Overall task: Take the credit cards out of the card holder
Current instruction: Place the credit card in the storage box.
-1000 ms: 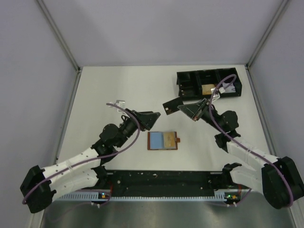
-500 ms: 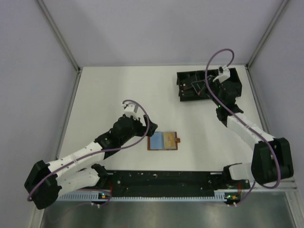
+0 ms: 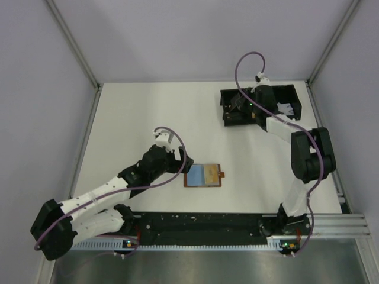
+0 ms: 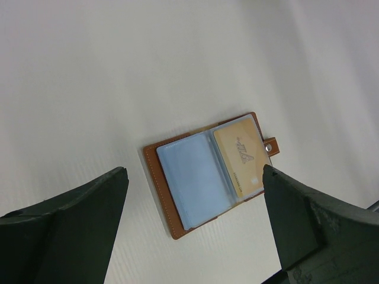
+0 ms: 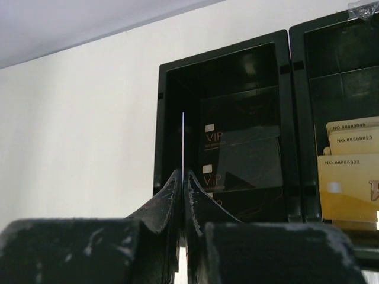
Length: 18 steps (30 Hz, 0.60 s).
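Note:
The brown card holder (image 3: 203, 176) lies open and flat on the white table, its tab pointing right. In the left wrist view the card holder (image 4: 166, 188) shows a pale blue sleeve (image 4: 189, 180) on the left page and a gold credit card (image 4: 240, 157) on the right. My left gripper (image 3: 179, 165) hovers just left of it and is open, its jaws wide apart on either side of the holder (image 4: 194, 173). My right gripper (image 5: 182, 176) is shut on a thin card (image 5: 183, 139) seen edge-on, above the left compartment of the black tray (image 5: 225, 56).
The black three-compartment tray (image 3: 296, 97) stands at the back right. Its left compartment holds dark VIP cards (image 5: 237, 148) and the one beside it gold cards (image 5: 349, 171). Metal frame posts and grey walls bound the table.
My right arm swung from the table's middle back to the tray, carrying its card. My left gripper opened wide and came down toward the card holder.

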Motion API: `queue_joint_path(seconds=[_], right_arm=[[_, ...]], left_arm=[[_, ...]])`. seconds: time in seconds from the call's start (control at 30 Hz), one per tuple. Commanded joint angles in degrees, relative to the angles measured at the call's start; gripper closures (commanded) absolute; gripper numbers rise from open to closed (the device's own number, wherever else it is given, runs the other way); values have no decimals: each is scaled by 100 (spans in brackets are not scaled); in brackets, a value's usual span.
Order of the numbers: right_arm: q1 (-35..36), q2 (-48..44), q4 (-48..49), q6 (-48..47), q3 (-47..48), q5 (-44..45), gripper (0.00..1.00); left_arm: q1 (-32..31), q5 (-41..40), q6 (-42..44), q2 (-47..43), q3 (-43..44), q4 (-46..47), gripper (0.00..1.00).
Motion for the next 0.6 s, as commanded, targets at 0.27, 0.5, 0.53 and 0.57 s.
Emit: queue_joint_path(seconds=[0.27, 0.5, 0.53, 0.57], right_arm=[[-58, 1305, -36, 227, 1097, -448, 100], [-58, 946, -703, -176, 1106, 16, 64], [-58, 815, -853, -352, 1106, 139, 61], [-58, 683, -959, -484, 1097, 245, 58]], left_arm=[[37, 62, -1, -109, -97, -72, 1], [46, 185, -89, -136, -80, -109, 1], [46, 220, -106, -127, -71, -100, 1], [46, 255, -132, -118, -62, -100, 1]])
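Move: The right hand holds a dark card on edge. The card is bound for the left compartment of the black storage box, whose middle lies about 4 cm ahead, straight in line and some 11 cm below. Dark VIP cards already lie in that compartment; the yellow cards are about 10 cm to its right, and the white cards some 20 cm right. From the left hand, the compartment is about 31 cm ahead and 19 cm right, 10 cm below. With the card still pinched on edge, the right hand sinks about 7.5 cm into the left compartment of the storage box, first pushing some 3 cm forward and edging slightly left, then easing about a centimetre back while the fingers tip down by roughly 10 degrees. Near the bottom of the descent the shut fingers begin to part and reach over a third open, one finger coming away from the card while the other stays against it. ##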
